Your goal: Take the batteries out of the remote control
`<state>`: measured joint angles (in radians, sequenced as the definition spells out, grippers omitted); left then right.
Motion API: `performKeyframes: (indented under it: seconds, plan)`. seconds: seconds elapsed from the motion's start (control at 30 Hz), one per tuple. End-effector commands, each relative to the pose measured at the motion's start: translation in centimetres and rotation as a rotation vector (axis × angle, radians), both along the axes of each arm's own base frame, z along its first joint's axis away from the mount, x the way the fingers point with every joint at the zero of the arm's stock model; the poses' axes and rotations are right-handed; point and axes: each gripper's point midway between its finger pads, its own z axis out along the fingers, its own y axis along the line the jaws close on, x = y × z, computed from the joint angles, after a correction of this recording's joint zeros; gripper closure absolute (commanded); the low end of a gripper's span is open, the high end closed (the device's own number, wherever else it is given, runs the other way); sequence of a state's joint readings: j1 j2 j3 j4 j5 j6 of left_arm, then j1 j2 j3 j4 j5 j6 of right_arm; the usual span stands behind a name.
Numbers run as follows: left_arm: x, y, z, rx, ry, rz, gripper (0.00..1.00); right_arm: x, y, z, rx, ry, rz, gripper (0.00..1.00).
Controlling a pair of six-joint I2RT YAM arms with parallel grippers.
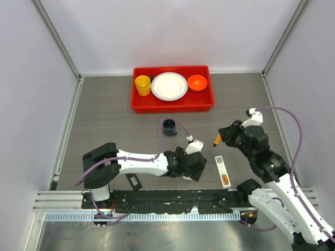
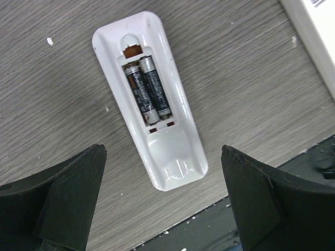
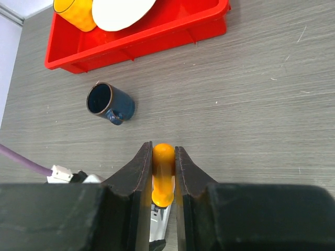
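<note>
The white remote control point(image 2: 175, 157) lies back-up on the grey table with its cover off. Two dark grey batteries point(image 2: 146, 90) sit side by side in its open compartment. My left gripper point(image 2: 162, 151) hovers at a slant over the remote's lower end, jaws wide open and touching nothing. From above, the left gripper point(image 1: 189, 166) hides the remote. My right gripper point(image 3: 163, 151) is shut on the orange-handled screwdriver point(image 3: 163, 180), held above the table to the right, where the top view shows that gripper point(image 1: 222, 137) and the screwdriver point(image 1: 216, 140).
A long white piece with an orange end point(image 1: 222, 171) lies between the two grippers. A small black part point(image 1: 135, 182) rests near the front rail. A dark blue mug point(image 1: 169, 126) stands mid-table; behind it a red tray point(image 1: 137, 103) holds a yellow cup, a white plate and an orange bowl.
</note>
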<state>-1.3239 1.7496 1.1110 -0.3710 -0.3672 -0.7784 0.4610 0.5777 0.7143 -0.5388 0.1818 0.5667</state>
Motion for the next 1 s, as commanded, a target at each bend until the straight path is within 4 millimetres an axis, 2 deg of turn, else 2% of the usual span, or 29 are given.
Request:
performKeyframes:
  seconds: [0.0, 0.2, 0.3, 0.33, 0.4, 0.53, 0.63, 0.7, 0.77, 0.9, 0.93, 0.97]
  plan:
    - [0.9, -0.3, 0.3, 0.01, -0.045, 0.02, 0.05, 1.4, 0.3, 1.8, 0.02, -0.085, -0.009, 0.99]
    - [0.1, 0.2, -2.0, 0.018, -0.014, -0.006, 0.16, 2.6, 1.6, 0.9, 0.039, -0.072, 0.022, 0.99]
    - [0.0, 0.9, -2.5, 0.043, -0.022, -0.029, 0.26, 3.4, 2.2, 0.1, 0.041, -0.056, 0.037, 0.99]
    - [0.1, 1.2, -2.6, 0.054, -0.025, -0.034, 0.33, 3.4, 2.6, 0.0, 0.048, -0.051, 0.059, 0.99]
    - [0.1, 2.1, -2.7, 0.079, -0.037, -0.041, 0.37, 4.0, 2.6, -0.5, 0.055, -0.038, 0.061, 0.99]
    - [0.4, 3.3, -2.3, 0.095, -0.071, -0.051, 0.36, 4.4, 3.1, -0.5, 0.089, -0.037, 0.103, 0.99]
    - [0.0, 2.4, -2.0, 0.049, -0.072, -0.123, 0.26, 4.6, 3.1, -0.7, 0.097, -0.036, 0.118, 0.99]
    - [-0.1, 1.9, -2.0, 0.056, -0.073, -0.158, 0.25, 4.7, 3.2, -0.9, 0.104, -0.035, 0.129, 0.99]
    - [-0.1, 1.9, -2.8, 0.092, -0.065, -0.171, 0.26, 4.9, 3.0, -1.3, 0.107, -0.027, 0.127, 0.99]
    - [-0.5, 0.9, -4.1, 0.086, -0.044, -0.221, 0.4, 5.1, 3.1, -1.6, 0.121, -0.024, 0.141, 0.99]
    - [-0.4, 0.8, -4.2, 0.086, -0.036, -0.224, 0.49, 5.1, 3.0, -1.7, 0.121, -0.024, 0.14, 0.99]
    - [-0.5, 0.9, -4.5, 0.092, -0.029, -0.229, 0.53, 5.2, 2.9, -1.9, 0.119, -0.02, 0.139, 0.99]
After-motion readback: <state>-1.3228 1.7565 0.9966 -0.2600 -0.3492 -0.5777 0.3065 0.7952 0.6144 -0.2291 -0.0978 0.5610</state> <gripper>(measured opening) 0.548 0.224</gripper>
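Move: The white remote with two batteries lies under the left gripper, its middle about 5 cm ahead, 2 cm to the right and 4 cm below. A second white remote is some 14 cm to the right of it and 2 cm nearer; the blue mug stands about 24 cm ahead of the left hand and 7 cm to its left. From the right hand, still holding the screwdriver, the battery remote lies roughly 15 cm left, 4 cm back and 21 cm below. Lower the left gripper about 3 cm around the near end of the battery remote and narrow the fingers from wide open, easing left nearly 3 cm and slightly back while reopening a little, then closing again onto its sides; turn the wrist some 10 degrees clockwise. Keep the screwdriver gripped in the right hand, carrying it about 5 cm forward, down and somewhat left. ##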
